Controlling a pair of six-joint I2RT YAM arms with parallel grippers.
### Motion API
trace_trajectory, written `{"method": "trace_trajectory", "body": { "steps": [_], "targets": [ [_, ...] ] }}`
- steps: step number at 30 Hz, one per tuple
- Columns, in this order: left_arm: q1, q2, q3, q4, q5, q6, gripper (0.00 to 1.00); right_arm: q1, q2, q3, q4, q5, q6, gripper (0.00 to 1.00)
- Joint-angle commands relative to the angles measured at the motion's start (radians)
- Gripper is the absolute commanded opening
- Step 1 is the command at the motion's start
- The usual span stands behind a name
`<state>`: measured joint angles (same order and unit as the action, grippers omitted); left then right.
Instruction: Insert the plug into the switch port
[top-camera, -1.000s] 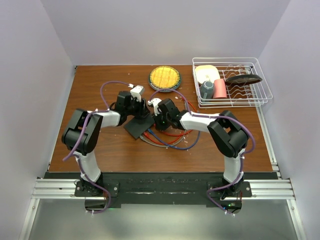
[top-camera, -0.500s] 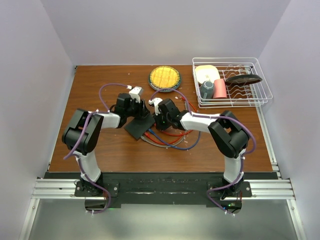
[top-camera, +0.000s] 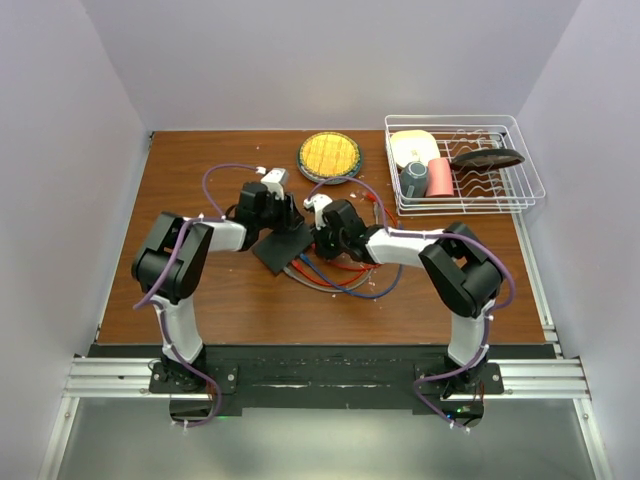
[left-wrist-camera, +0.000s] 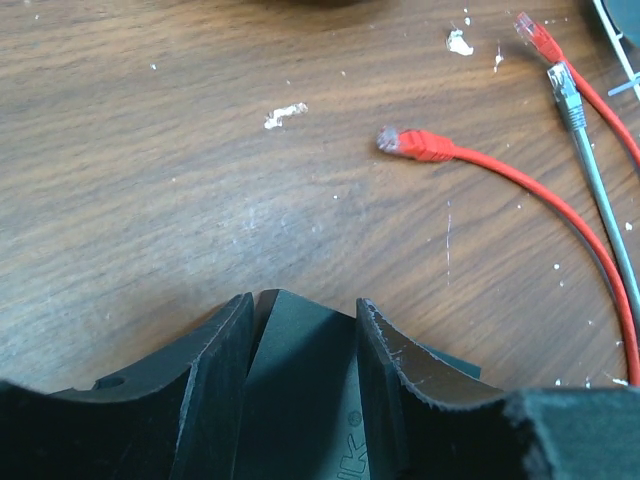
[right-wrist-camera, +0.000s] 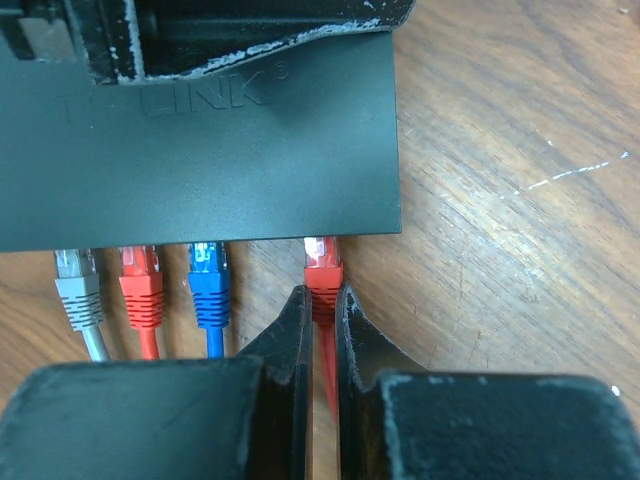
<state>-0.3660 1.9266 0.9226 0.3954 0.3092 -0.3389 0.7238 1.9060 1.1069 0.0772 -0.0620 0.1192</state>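
The switch (top-camera: 283, 246) is a flat black box lying mid-table. My left gripper (top-camera: 281, 214) clamps its far end; in the left wrist view the switch (left-wrist-camera: 300, 385) fills the space between the two fingers (left-wrist-camera: 215, 370). My right gripper (right-wrist-camera: 322, 300) is shut on the boot of a red plug (right-wrist-camera: 323, 265). That plug's clear tip sits at the switch's (right-wrist-camera: 200, 140) near edge, at the rightmost port. Grey (right-wrist-camera: 76, 285), red (right-wrist-camera: 141, 285) and blue (right-wrist-camera: 208, 280) plugs sit in the ports to its left. In the top view my right gripper (top-camera: 322, 241) is at the switch's right side.
Loose cables (top-camera: 345, 275) coil on the table right of the switch. A loose red plug (left-wrist-camera: 410, 143), a second red plug (left-wrist-camera: 535, 35) and a grey one (left-wrist-camera: 563, 85) lie beyond it. A yellow round dish (top-camera: 329, 154) sits farther back, a wire rack (top-camera: 520, 150) of dishes at the right.
Both grippers and the switch between them have shifted slightly away and to the right. Neither grip has changed.
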Motion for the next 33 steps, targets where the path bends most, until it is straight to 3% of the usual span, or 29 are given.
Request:
{"method": "trace_trajectory", "body": {
  "steps": [1,8,17,21,27,29,33],
  "targets": [
    [-0.139,0.130,-0.120,-0.506,0.306,-0.115,0.49,-0.017,-0.070,0.035,0.599,0.077,-0.001,0.13],
    [0.010,0.048,-0.160,-0.494,0.209,-0.140,0.51,-0.018,-0.105,-0.056,0.573,0.085,-0.013,0.30],
    [0.058,-0.104,-0.179,-0.510,0.065,-0.210,0.54,-0.018,-0.148,-0.119,0.558,0.087,-0.015,0.59],
    [0.065,-0.173,-0.177,-0.517,0.001,-0.227,0.61,-0.018,-0.192,-0.131,0.535,0.097,-0.015,0.76],
    [0.073,-0.241,-0.137,-0.535,-0.065,-0.218,0.71,-0.018,-0.246,-0.133,0.478,0.131,-0.006,0.89],
    [0.073,-0.276,-0.122,-0.544,-0.085,-0.203,0.76,-0.017,-0.277,-0.136,0.461,0.145,-0.001,0.98],
    [0.072,-0.368,-0.087,-0.547,-0.149,-0.164,0.85,-0.017,-0.331,-0.137,0.408,0.160,0.003,0.98]
  ]
}}
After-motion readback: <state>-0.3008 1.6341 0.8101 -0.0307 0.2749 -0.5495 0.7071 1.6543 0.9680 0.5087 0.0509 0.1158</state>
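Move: The switch is in the left gripper's fingers, with its middle about 5 cm back from that hand, 4 cm to its left and just below. The last red plug, in its port and between the right fingers, lies some 6 cm back and 3 cm right of the left hand. From the right hand, the switch's middle is about 7 cm left and 1 cm ahead; the blue plug sits roughly 2 cm back and 3 cm left. The pie is 20 cm ahead and 3 cm right. Open the right fingers wide to let go of the red plug, easing slightly forward, then lift that gripper about 15 cm clear of the switch with some 4 cm forward, tipping its fingers upward by some 25 degrees. Meanwhile draw the left gripper back and to its left, rising slightly at the end, tip its fingers down and turn it counter-clockwise, opening from half to wide to release the switch. ##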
